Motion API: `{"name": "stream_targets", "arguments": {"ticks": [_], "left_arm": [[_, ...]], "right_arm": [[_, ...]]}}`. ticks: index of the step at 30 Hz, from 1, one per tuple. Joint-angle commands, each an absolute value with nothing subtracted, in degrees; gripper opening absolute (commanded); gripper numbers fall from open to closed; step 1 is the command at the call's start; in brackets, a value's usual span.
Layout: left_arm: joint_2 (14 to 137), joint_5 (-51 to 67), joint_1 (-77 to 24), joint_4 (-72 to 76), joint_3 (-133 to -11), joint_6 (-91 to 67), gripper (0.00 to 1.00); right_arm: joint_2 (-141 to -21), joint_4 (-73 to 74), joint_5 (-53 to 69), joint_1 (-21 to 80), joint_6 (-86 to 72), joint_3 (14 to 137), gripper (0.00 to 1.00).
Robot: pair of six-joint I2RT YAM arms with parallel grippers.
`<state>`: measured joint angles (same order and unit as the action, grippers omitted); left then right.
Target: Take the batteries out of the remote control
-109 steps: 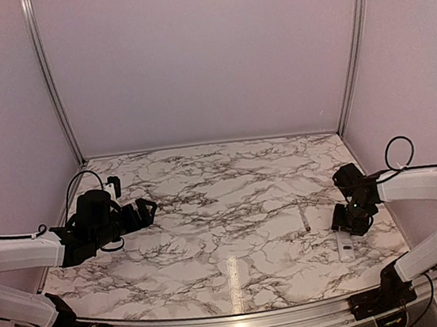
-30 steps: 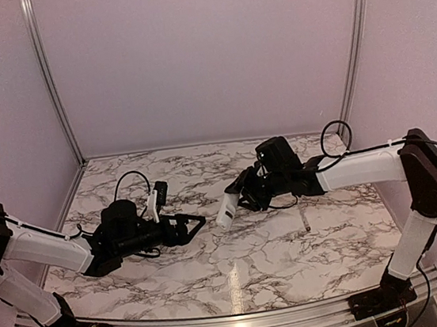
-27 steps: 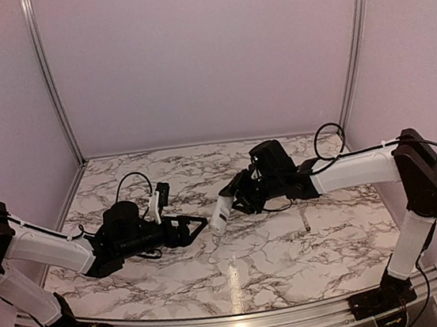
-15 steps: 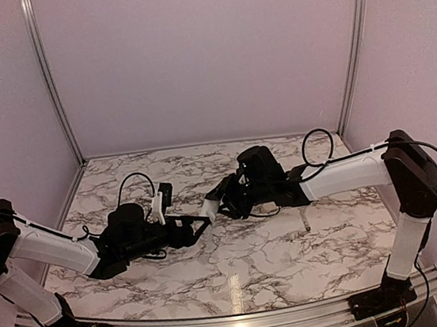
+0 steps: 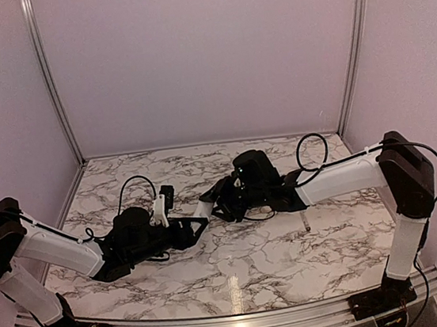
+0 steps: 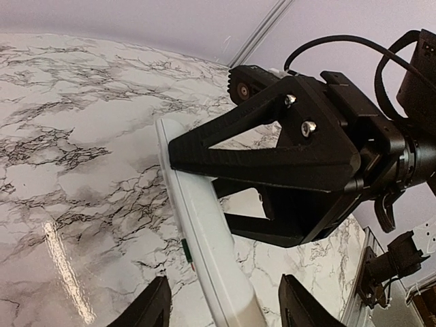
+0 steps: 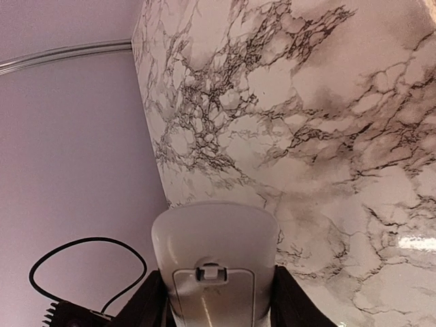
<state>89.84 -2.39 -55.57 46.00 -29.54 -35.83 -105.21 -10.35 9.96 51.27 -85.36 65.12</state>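
The remote control (image 5: pixel 203 209) is a slim white bar held above the table, with my right gripper (image 5: pixel 217 203) shut on one end. In the right wrist view the remote control (image 7: pixel 214 231) shows its back with the small latched cover (image 7: pixel 210 289) closed, so the batteries are hidden. My left gripper (image 5: pixel 197 227) meets it from the left. In the left wrist view the remote control (image 6: pixel 197 218) runs between the left gripper's (image 6: pixel 225 286) two fingers, with a gap showing on each side. The right gripper (image 6: pixel 293 157) clamps the bar's far part.
A thin pale grey stick (image 5: pixel 304 220) lies on the marble table (image 5: pixel 262 262) beneath the right forearm. Pale walls and metal corner posts (image 5: pixel 49 80) close in the back and sides. Cables loop over both wrists.
The right arm has carried the remote control leftwards to the left gripper. The left gripper's jaws have narrowed around the remote's free end.
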Motion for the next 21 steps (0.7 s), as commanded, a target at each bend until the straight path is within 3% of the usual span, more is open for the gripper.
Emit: {"name": "stream_targets", "arguments": {"ticks": [1, 15, 21], "left_arm": [[90.8, -4.5, -56.1, 46.9, -31.0, -35.5, 0.55], [91.0, -5.2, -56.2, 47.4, -30.9, -35.2, 0.32], [90.5, -5.7, -56.2, 47.4, -30.6, -35.1, 0.1]], "right_arm": [[-106.0, -12.7, 9.1, 52.0, -86.5, 68.0, 0.0], [-106.4, -13.3, 8.9, 52.6, -86.4, 68.6, 0.0], [-106.3, -14.7, 9.3, 52.7, -86.8, 67.2, 0.0]]}}
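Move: The left hand's parted fingers already straddle the free near end of the remote control, whose middle lies about 4 cm ahead of them, 3 cm to the right and at nearly the same height. The right gripper's fingers, holding its far end, are roughly 6 cm ahead and 4 cm to the right of the left hand. From the right hand the remote's middle is some 3 cm back, 2 cm to the left and 1 cm lower. The left fingers close from a little over half open to about a fifth, pinching the free near end of the remote control from both sides while the hand almost holds its place, edging forward about 1 cm only as they come together. The right fingers keep their grip on the far end, that hand rising about 1 cm and easing slightly forward and left, with hardly any turn of either wrist. ##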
